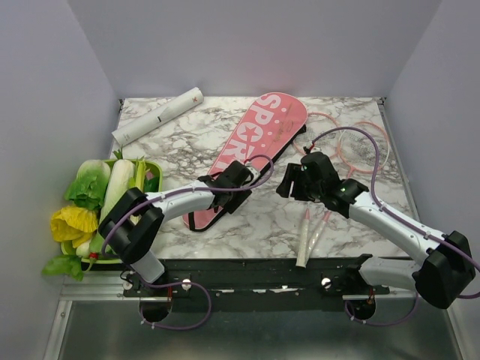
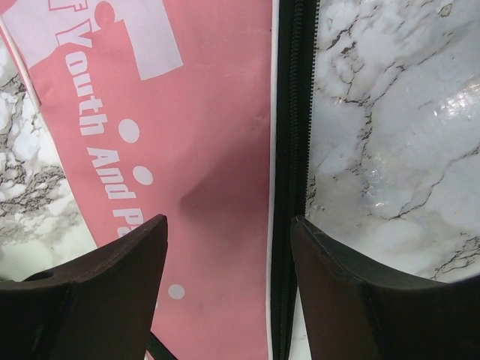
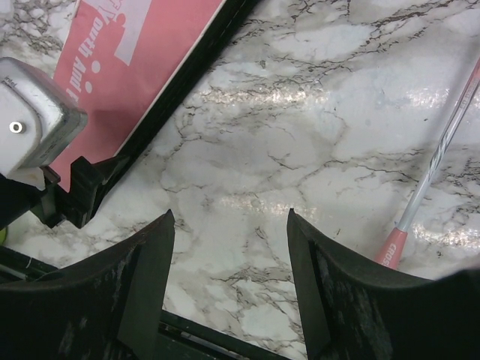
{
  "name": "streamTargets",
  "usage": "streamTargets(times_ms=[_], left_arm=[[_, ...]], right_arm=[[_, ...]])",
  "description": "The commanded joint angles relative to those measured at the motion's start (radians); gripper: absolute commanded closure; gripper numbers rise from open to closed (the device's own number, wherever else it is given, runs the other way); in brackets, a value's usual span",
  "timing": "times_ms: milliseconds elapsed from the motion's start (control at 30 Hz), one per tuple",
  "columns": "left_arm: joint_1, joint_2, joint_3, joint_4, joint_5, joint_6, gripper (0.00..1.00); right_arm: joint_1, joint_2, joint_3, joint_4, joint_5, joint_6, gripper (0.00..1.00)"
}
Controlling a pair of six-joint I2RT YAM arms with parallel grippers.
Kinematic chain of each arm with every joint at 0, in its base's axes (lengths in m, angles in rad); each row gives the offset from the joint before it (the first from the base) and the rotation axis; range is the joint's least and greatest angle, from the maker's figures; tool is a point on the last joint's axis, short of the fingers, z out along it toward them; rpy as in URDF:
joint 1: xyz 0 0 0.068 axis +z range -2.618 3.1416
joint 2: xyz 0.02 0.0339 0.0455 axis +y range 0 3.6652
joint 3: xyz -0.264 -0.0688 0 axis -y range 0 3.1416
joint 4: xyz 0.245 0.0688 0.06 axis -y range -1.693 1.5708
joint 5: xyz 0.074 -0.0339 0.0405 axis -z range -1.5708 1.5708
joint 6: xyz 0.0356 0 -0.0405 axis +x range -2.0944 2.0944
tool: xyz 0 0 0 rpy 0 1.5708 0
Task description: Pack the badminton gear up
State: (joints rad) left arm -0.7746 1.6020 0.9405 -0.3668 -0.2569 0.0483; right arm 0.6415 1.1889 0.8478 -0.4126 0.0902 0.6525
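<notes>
The long pink "SPORT" cover (image 1: 255, 146) lies diagonally across the marble table's middle. My left gripper (image 1: 237, 178) is low over its narrow lower part. In the left wrist view it (image 2: 229, 219) is open, and its fingers straddle the pink fabric (image 2: 202, 150) and the black zip edge (image 2: 289, 150). Thin pink-framed rackets (image 1: 352, 142) lie at the right, with pale handles (image 1: 304, 247) pointing to the near edge. My right gripper (image 1: 286, 184) hangs open between cover and rackets, with only bare marble between its fingers (image 3: 231, 213). One racket shaft (image 3: 442, 142) runs to its right. A white tube (image 1: 157, 116) lies at the back left.
A green tray (image 1: 155, 168) of leafy vegetables sits at the table's left edge. Grey walls close in the back and both sides. The left arm's wrist block (image 3: 30, 112) shows at the left of the right wrist view, close to my right gripper.
</notes>
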Motion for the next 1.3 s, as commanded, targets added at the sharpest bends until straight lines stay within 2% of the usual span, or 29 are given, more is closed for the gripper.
streamTargets(times_ms=[0,200,300,333,400,433,500,533,667,833,1067,1267], left_arm=[[-0.008,0.039,0.018,0.0,0.007,0.005,0.29],[-0.008,0.085,0.02,0.002,0.038,0.004,0.35],[-0.008,0.104,0.023,0.003,0.059,0.005,0.42],[-0.008,0.108,0.027,0.0,0.067,0.008,0.49],[-0.008,0.119,0.03,-0.003,0.085,0.012,0.56],[-0.008,0.122,0.03,-0.004,0.09,0.013,0.63],[-0.008,0.127,0.034,-0.009,0.11,0.015,0.71],[-0.008,0.128,0.037,-0.011,0.113,0.015,0.79],[-0.008,0.127,0.04,-0.015,0.127,0.021,0.99],[-0.008,0.089,0.053,-0.021,0.142,0.015,1.0],[-0.008,-0.083,0.073,-0.027,0.203,-0.004,1.0],[-0.008,-0.157,0.089,-0.035,0.255,-0.018,1.0]], right_arm=[[-0.002,-0.014,-0.016,0.011,-0.02,-0.016,0.3],[-0.002,-0.015,-0.024,0.012,-0.02,-0.011,0.3],[-0.002,-0.018,-0.024,0.012,-0.023,-0.011,0.3],[-0.002,-0.02,-0.024,0.014,-0.023,-0.011,0.3],[-0.002,-0.023,-0.03,0.012,-0.023,-0.01,0.3],[-0.002,-0.023,-0.032,0.012,-0.021,-0.011,0.3],[-0.002,-0.022,-0.035,0.014,-0.021,-0.01,0.3],[-0.002,-0.022,-0.035,0.012,-0.021,-0.01,0.3],[-0.003,-0.028,-0.039,0.012,-0.018,-0.01,0.3],[-0.002,-0.049,-0.038,-0.009,0.009,-0.014,0.3],[-0.002,-0.077,-0.029,-0.048,0.081,-0.027,0.3],[-0.005,-0.045,0.002,-0.089,0.155,-0.022,0.3]])
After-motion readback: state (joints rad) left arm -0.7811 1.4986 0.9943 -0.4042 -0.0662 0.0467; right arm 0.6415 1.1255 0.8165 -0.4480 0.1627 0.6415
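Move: The bag's black zipper edge lies between and just under the left gripper's open fingers, about 1 cm back, 1 cm right and 2 cm below. The bag's near end sits roughly 10 cm left and 7 cm back of this hand; the racket handles lie some 22 cm right and 12 cm back of it. From the right hand the zipper edge is about 15 cm left, 2 cm back and 13 cm down. Lower the left gripper about 2 cm over the bag's zipper edge and shut the fingers on it, easing a little to the right as they pinch. Keep them shut and lift about 7 cm, drawing right and tipping the wrist some 10 degrees. Let the open right hand shift about 2 cm to the right. ##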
